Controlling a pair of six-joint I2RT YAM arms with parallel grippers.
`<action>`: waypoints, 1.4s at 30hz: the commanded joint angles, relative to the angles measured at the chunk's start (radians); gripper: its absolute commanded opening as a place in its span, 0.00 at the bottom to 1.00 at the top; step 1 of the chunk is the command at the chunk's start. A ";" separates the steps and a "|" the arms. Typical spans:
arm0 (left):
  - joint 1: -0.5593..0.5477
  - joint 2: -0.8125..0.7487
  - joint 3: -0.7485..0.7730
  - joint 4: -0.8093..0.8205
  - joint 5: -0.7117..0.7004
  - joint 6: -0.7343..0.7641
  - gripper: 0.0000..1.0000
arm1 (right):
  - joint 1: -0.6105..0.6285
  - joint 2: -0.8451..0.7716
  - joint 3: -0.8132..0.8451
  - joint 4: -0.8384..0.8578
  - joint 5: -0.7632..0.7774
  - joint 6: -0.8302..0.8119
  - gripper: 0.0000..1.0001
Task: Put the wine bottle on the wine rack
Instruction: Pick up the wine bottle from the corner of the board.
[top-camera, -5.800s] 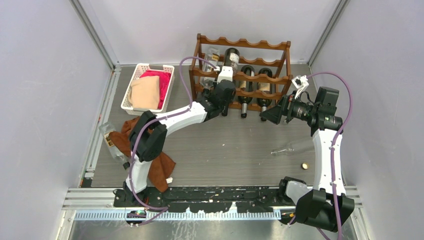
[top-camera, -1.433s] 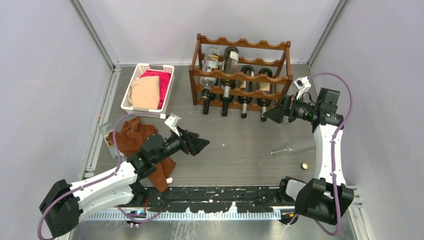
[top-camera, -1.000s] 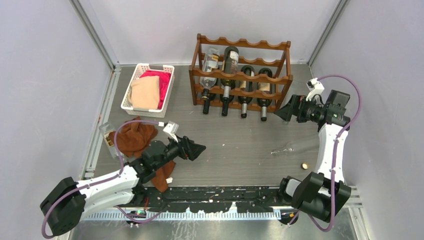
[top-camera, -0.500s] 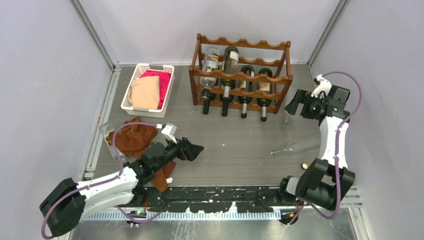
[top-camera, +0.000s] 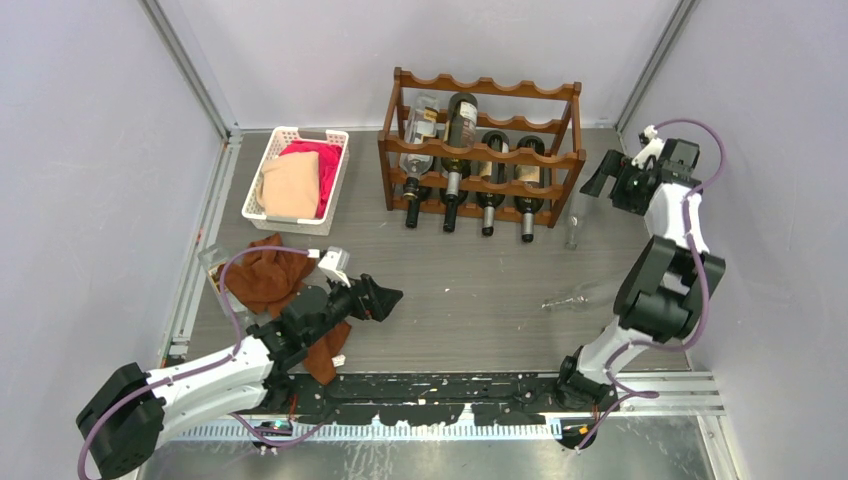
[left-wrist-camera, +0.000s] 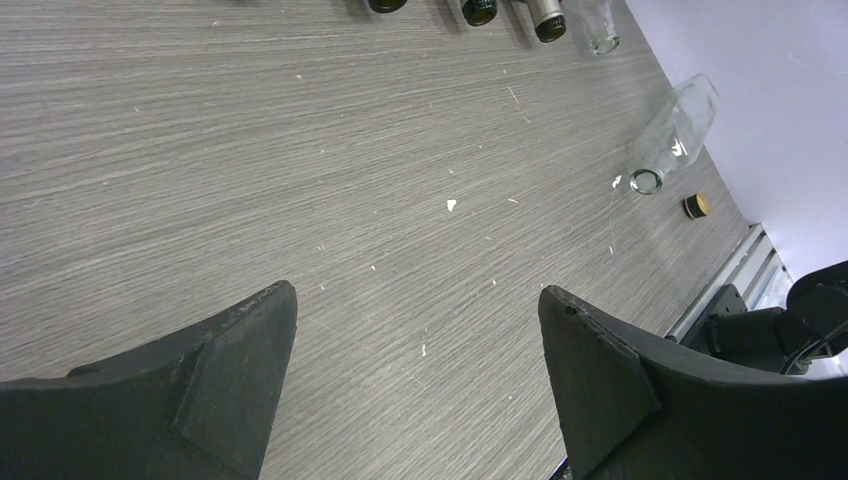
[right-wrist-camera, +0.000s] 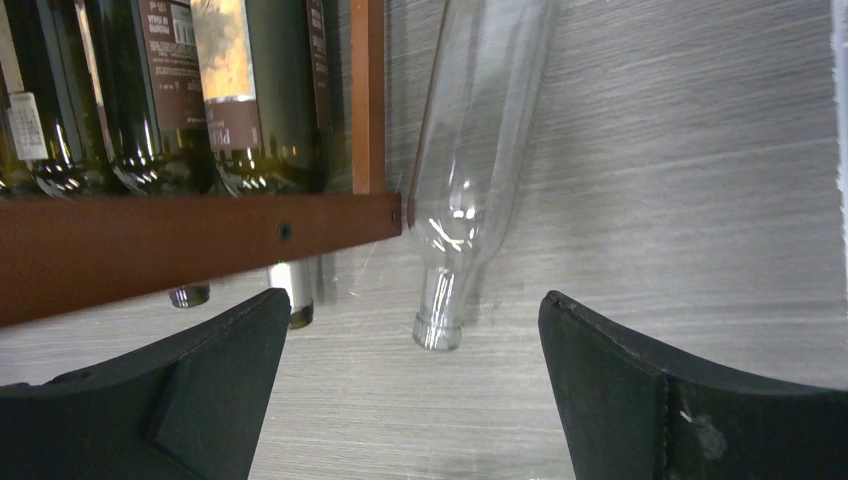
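The dark wooden wine rack (top-camera: 486, 89) stands at the back with several bottles in it. An empty clear wine bottle (top-camera: 573, 228) lies on the table against the rack's right post (right-wrist-camera: 366, 100). In the right wrist view this bottle (right-wrist-camera: 478, 150) points its mouth towards the camera. A second clear bottle (top-camera: 588, 295) lies on its side farther forward, also visible in the left wrist view (left-wrist-camera: 678, 125). My right gripper (top-camera: 598, 176) hovers open beyond the rack's right end, (right-wrist-camera: 415, 296) empty. My left gripper (top-camera: 393, 296) is open and empty over bare table (left-wrist-camera: 415, 290).
A white basket (top-camera: 335, 185) holding red and beige cloths sits left of the rack. A brown cloth (top-camera: 272, 277) and a clear glass bottle (top-camera: 213, 270) lie at the near left. A gold cap (left-wrist-camera: 697, 205) rests near the fallen bottle.
My right gripper has pulled away from the rack's right end towards the back right, uncovering the clear bottle beside the rack. My left arm drew back and its jaws widened.
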 joint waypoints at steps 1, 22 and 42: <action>-0.001 -0.010 0.005 0.018 -0.028 0.018 0.90 | 0.023 0.120 0.164 -0.043 0.031 0.052 1.00; -0.001 -0.026 0.017 -0.030 -0.044 0.009 0.93 | 0.177 0.423 0.382 0.011 0.437 0.174 0.99; -0.001 0.005 0.052 -0.037 -0.010 -0.006 0.93 | 0.181 0.535 0.463 -0.049 0.547 0.087 0.45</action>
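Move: The clear wine bottle lies on the table with its neck towards the robot. Its middle is about 4 cm ahead of the right hand, 1 cm to its right and 12 cm below. The wine rack's middle is some 25 cm to this hand's left and 5 cm ahead, and a second clear bottle lies about 20 cm back and 2 cm left. From the left hand, the wine bottle is roughly 24 cm ahead and 48 cm right. Right hand sinks 11 cm and reaches 9 cm forward beside the rack, tipping down, and pinches the bottle's body. ##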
